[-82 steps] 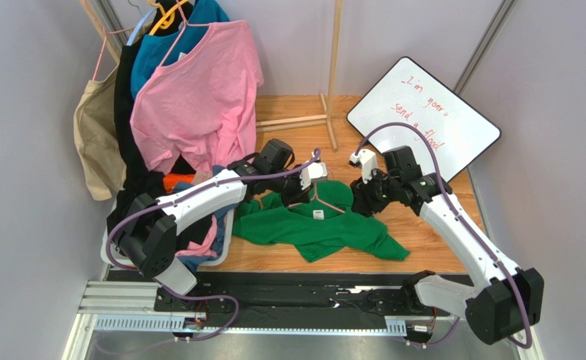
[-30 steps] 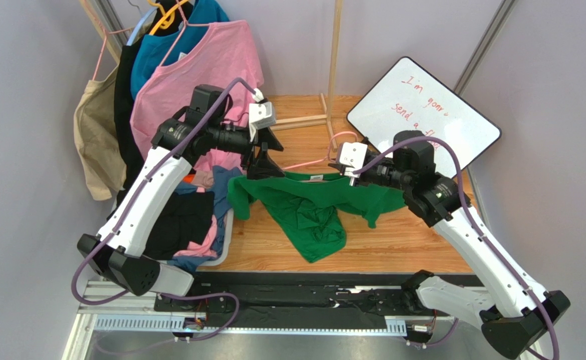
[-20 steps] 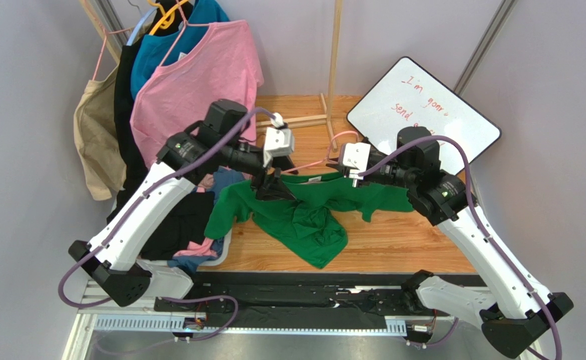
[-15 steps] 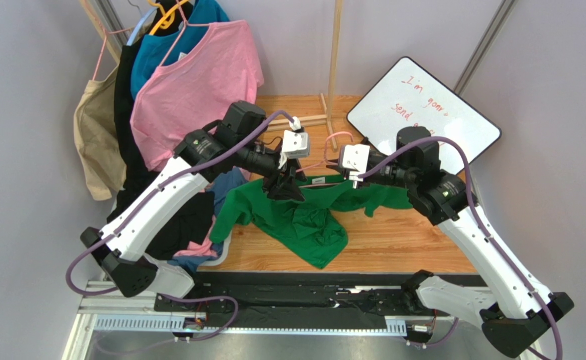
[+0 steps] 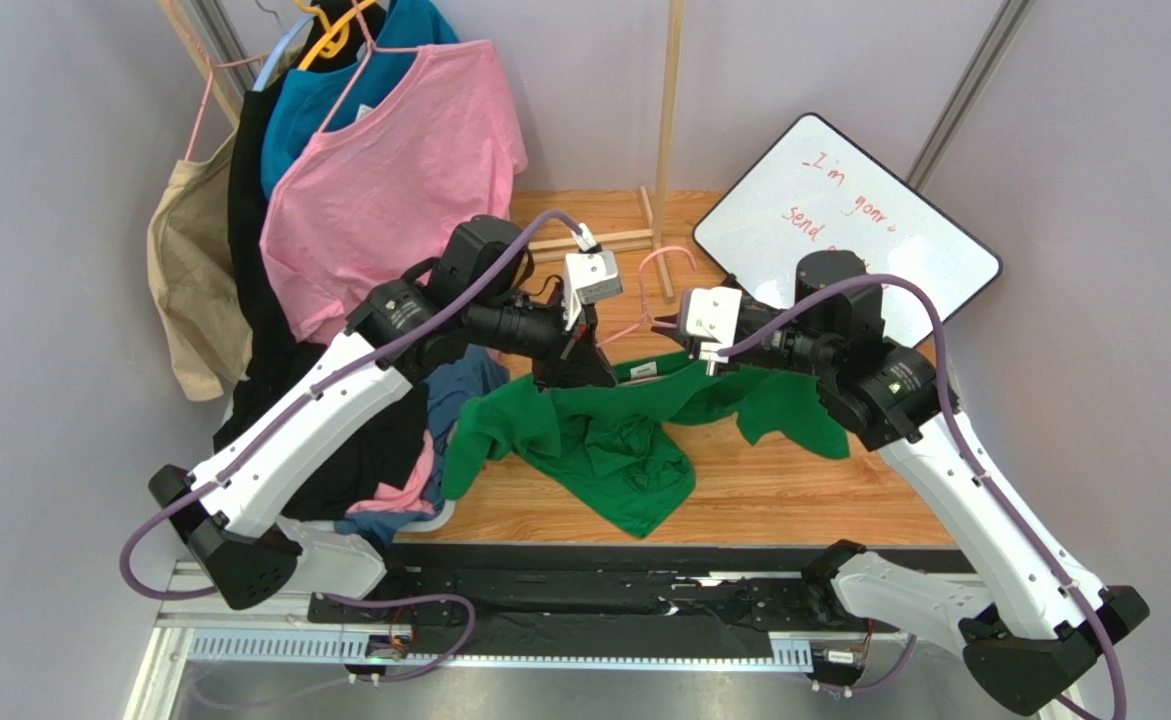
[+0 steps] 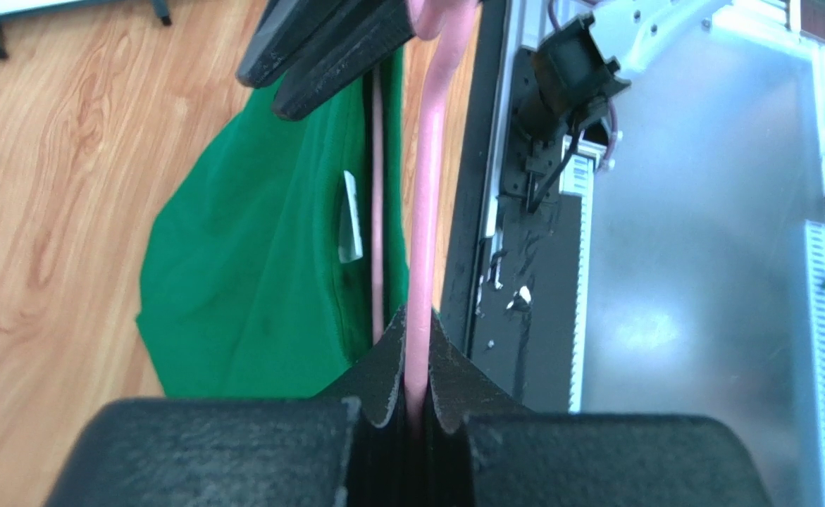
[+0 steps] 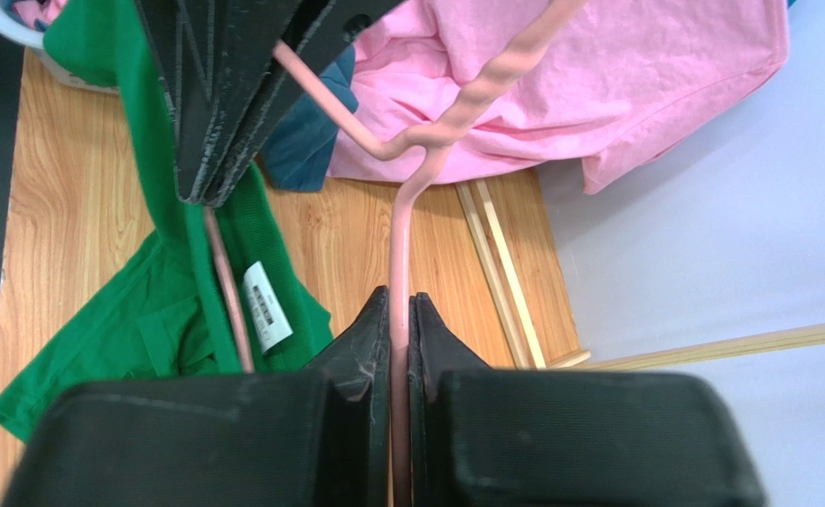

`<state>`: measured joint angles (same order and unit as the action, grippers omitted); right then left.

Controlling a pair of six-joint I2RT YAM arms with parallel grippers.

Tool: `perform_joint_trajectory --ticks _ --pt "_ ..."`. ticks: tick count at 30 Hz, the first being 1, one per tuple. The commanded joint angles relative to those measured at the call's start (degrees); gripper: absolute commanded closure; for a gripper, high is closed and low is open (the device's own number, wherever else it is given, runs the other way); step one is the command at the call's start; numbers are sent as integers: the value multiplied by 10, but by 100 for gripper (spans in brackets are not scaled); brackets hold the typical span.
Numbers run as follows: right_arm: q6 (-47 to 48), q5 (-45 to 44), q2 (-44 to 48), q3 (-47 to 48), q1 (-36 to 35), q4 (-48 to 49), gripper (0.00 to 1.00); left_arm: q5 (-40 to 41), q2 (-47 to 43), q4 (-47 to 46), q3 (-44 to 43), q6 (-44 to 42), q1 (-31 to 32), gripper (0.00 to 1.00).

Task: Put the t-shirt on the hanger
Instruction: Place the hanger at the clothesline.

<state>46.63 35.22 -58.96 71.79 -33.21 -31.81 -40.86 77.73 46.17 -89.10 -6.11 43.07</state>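
Observation:
The pale-pink wire hanger (image 5: 648,273) is held up over the wooden table between both arms, hook pointing to the back. My left gripper (image 5: 587,357) is shut on its wire (image 6: 424,211), close to my right gripper (image 5: 672,348), which is also shut on the wire (image 7: 397,243). The bright green t-shirt (image 5: 618,432) hangs from the hanger at its neck and droops onto the table, bunched in the middle. Its white label (image 7: 264,307) shows inside the collar (image 6: 349,229). How far the hanger's arms reach into the shirt is hidden.
A pink t-shirt (image 5: 396,180), a teal-blue shirt (image 5: 396,53) and a yellow-orange hanger (image 5: 328,38) hang on the rack at the back left. A basket of clothes (image 5: 381,488) stands left of the table. A whiteboard (image 5: 847,233) leans at the back right, beside a wooden post (image 5: 671,120).
My left gripper rose and shut on the hanger's wire. The right gripper closed on the hanger; the shirt's left side dropped.

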Motion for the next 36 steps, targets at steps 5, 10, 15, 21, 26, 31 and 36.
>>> perform_joint_trajectory --ticks 5,10,15,21,26,31,36 --pt "-57 -48 6 32 -4 84 5 105 -35 -58 -10 181 -19 100" --pt "-87 -118 38 21 -4 94 0 148 -28 -70 -33 224 -103 100" --pt "-122 -197 73 11 -4 93 0 224 2 -43 -113 213 -170 100" --pt "-149 -290 133 -22 -4 90 0 347 72 -14 -262 156 -183 100" --pt "-173 -322 152 -12 -3 73 0 379 193 -35 -448 141 -192 100" --pt "-179 -335 152 -1 -3 52 0 374 302 -6 -593 157 -193 100" --pt "-188 -338 158 -7 -3 44 0 361 278 -73 -486 163 -198 100"
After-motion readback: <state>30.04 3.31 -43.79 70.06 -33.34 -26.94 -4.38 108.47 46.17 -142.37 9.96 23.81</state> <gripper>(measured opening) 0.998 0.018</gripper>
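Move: The clothesline, just beyond view, is judged some 38 cm ahead of the left hand, about 8 cm left and 12 cm higher. From that hand the hanging pink t-shirt is about 22 cm ahead and 25 cm left, 5 cm lower, and the stand's upright post some 32 cm ahead and 8 cm right. From the right hand, the clothesline is about 32 cm ahead, 15 cm left and 12 cm up. Right fingers open off the hanger and withdraw rightward; left carries it 28 cm forward and up, turning counter-clockwise, towards the clothesline. ##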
